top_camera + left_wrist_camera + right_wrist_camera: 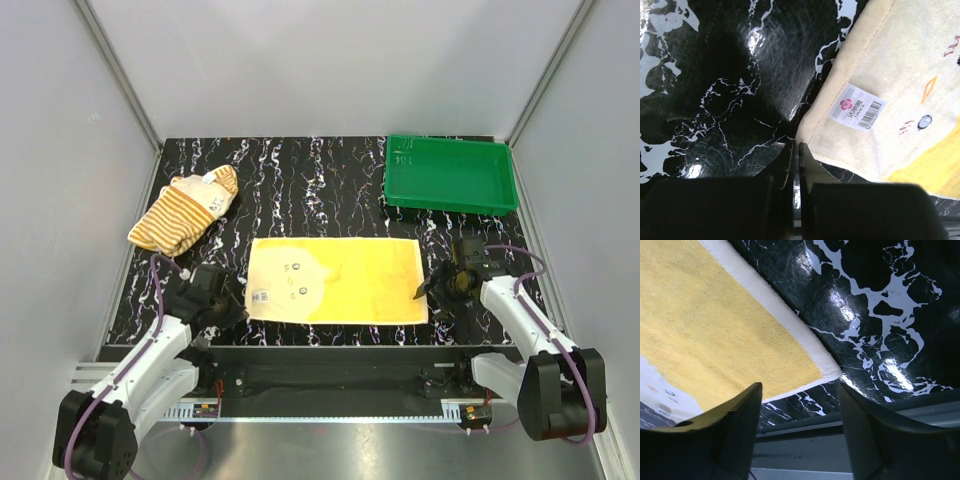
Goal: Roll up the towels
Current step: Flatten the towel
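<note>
The yellow towel (335, 280) lies flat in the middle of the table, with a cream patch bearing a face and a label (857, 106) at its left end. The striped towel (185, 210) sits crumpled at the far left. My left gripper (235, 300) is low at the yellow towel's near left corner. Its jaws are shut, the tips (796, 145) pinching the very edge of that corner. My right gripper (425, 290) hovers open over the near right corner (832, 372). One finger (740, 415) is above the cloth and the other (865, 420) is above bare table.
A green plastic tray (450, 175) stands at the far right. The black marbled tabletop (300, 170) ends at a metal rail (330, 385) just on the near side of both grippers. Grey walls close in the left, right and far sides.
</note>
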{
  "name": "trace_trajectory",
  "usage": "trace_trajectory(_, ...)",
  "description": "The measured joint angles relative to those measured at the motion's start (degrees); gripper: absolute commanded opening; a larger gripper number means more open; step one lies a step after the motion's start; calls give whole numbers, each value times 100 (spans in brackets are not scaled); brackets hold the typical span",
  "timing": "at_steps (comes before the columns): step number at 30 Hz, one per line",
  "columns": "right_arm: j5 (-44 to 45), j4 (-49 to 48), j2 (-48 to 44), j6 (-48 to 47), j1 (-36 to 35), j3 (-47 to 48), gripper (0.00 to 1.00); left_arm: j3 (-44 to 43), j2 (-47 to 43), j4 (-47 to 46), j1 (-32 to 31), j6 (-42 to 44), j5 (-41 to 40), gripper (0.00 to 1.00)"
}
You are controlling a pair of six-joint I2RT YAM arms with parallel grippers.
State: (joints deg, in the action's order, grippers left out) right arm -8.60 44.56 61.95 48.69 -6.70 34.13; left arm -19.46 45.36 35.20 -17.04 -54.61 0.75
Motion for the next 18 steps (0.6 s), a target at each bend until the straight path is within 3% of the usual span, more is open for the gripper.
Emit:
trace_trajectory(5, 50, 9, -48, 105, 0, -190, 49, 0, 42, -160, 35, 127, 90, 0)
trace_trajectory(9, 61, 37, -24, 136, -7, -404, 43, 0, 138, -251, 57, 212, 177, 0)
trace_trajectory(14, 109, 28, 68, 133, -13, -411, 43, 0, 142, -304, 70, 243, 229, 0)
trace_trajectory(18, 175, 33, 358, 111, -17, -380, 48, 0, 140, -341, 79, 260, 247, 0)
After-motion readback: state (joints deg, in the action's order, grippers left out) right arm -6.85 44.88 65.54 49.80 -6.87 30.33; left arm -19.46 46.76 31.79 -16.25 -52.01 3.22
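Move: The yellow towel's near right corner is about 3 cm back of the open right fingers, roughly 4 cm below them and in line sideways. The green tray is some 28 cm farther out than the right hand and 4 cm to its right. From the left hand, already shut on the near left corner, the near right corner lies around 40 cm to the right and 1 cm back; the striped towel is some 24 cm ahead and 14 cm left. Down and back about equally, some 4 cm in all, the right hand sinks onto the yellow towel's near right corner, tipping several degrees while its fingers close to under half open, one on each side of the corner. The left hand keeps its pinch on the near left corner and eases it roughly 1 cm forward and to the right. ##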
